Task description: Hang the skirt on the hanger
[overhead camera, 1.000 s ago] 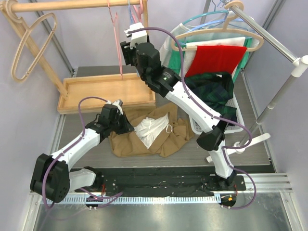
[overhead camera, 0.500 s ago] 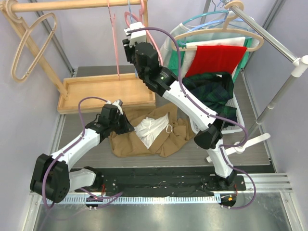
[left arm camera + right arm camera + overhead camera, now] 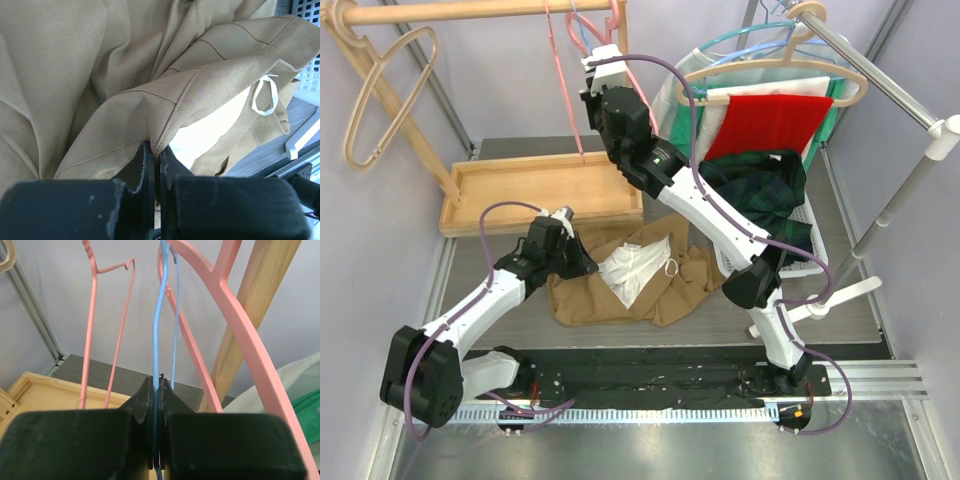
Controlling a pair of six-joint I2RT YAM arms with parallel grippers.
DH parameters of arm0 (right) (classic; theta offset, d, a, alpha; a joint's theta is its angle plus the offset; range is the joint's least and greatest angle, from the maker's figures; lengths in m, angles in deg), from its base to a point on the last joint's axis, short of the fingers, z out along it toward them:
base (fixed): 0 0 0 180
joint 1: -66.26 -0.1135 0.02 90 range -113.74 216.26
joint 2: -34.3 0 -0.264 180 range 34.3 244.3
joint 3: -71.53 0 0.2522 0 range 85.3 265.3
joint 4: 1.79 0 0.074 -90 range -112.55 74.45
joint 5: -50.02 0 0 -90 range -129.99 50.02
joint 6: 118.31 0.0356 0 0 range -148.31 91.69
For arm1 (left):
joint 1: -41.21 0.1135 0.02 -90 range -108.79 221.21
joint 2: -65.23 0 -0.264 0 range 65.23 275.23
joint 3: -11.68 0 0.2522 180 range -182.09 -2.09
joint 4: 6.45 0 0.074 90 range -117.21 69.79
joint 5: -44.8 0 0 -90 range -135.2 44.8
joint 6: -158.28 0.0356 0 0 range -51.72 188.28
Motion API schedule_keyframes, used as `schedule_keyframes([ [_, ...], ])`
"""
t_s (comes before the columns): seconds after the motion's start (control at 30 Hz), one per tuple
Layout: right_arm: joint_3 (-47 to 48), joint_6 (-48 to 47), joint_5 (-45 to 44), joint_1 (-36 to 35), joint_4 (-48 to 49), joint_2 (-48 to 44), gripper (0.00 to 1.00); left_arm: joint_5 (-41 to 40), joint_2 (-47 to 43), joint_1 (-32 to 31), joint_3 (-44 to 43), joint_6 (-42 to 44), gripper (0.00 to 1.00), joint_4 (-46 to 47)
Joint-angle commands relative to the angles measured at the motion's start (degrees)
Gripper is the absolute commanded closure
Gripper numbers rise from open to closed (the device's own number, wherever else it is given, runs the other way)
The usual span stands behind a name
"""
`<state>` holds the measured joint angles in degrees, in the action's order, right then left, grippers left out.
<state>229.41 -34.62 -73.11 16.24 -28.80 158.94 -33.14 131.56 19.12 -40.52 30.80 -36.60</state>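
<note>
The tan skirt (image 3: 585, 300) lies crumpled on the table, its white lining (image 3: 635, 270) showing. My left gripper (image 3: 578, 265) is at its left edge. In the left wrist view that gripper (image 3: 157, 150) is shut on a stitched fold of the skirt (image 3: 100, 75). My right gripper (image 3: 595, 94) reaches up among the hangers under the wooden rail (image 3: 470, 12). In the right wrist view it (image 3: 159, 381) is shut on the thin blue hanger (image 3: 158, 315). A thick pink hanger (image 3: 235, 325) hangs just to the right and a thin pink wire hanger (image 3: 90, 315) to the left.
A wooden tray (image 3: 520, 190) sits behind the skirt. A beige hanger (image 3: 380, 90) hangs at far left. A white basket (image 3: 745, 262) at the right holds dark plaid clothes (image 3: 760, 190). A red garment (image 3: 770, 120) hangs on a metal rack (image 3: 880, 70).
My right arm has shifted slightly sideways and its jaws have shut on the blue hanger. The left arm and the skirt have stayed put.
</note>
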Motion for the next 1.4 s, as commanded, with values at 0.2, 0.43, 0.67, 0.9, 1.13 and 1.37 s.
schedule_keyframes([
  [0.2, -1.82, 2.35, 4.56, 0.01, 5.61, -10.37, 0.99, 0.07, -1.37, 0.38, -0.59, 0.65, 1.0, 0.47],
  [0.43, -9.96, 5.07, 9.81, -0.08, -0.7, -17.13, 0.99, -0.71, -0.23, 0.64, -1.47, 1.44, 1.0, 0.39],
  [0.67, -28.43, 8.06, 18.43, -0.17, -6.95, -32.23, 0.99, -0.37, 0.3, 1.78, -2.61, 2.84, 1.0, -0.14],
  [0.9, -49.85, 10.08, 23.89, -0.17, -15.37, -50.42, 0.99, 0.6, -1.11, 2.05, -2.52, 3.64, 1.0, -1.2],
  [1.13, -64.65, 11.14, 30.82, -0.17, -22.77, -66.79, 0.99, 3.49, -2.07, 2.05, -3.66, 4.69, 1.0, -4.35],
  [1.37, -71.77, 12.37, 44.53, -0.17, -27.08, -73.31, 0.99, 6.74, -4.19, 1.96, -5.77, 9.78, 1.0, -10.86],
])
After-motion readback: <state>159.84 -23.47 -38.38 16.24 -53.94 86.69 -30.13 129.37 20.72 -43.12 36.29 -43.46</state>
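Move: The right hand already pinches the blue hanger at the wooden rack; the skirt it is meant for lies about 21 cm back, 5 cm right and some 38 cm below that hand. A pink hanger stands about 4 cm right and 3 cm ahead of the right hand, the rack post some 6 cm right and 8 cm ahead. The laundry basket lies roughly 35 cm right, 10 cm back. The left hand holds the skirt's edge, its middle about 9 cm right, 2 cm back and 4 cm lower. Keep the right gripper shut on the blue hanger and raise it about 5 cm while easing back to unhook it from the rack. Then sweep it fast back, right and down towards the skirt, ending some 28 cm back and 17 cm right of the start, with the wrist tipping down and turning counter-clockwise about 35 degrees. Let the left gripper keep its pinch on the skirt, almost still. ##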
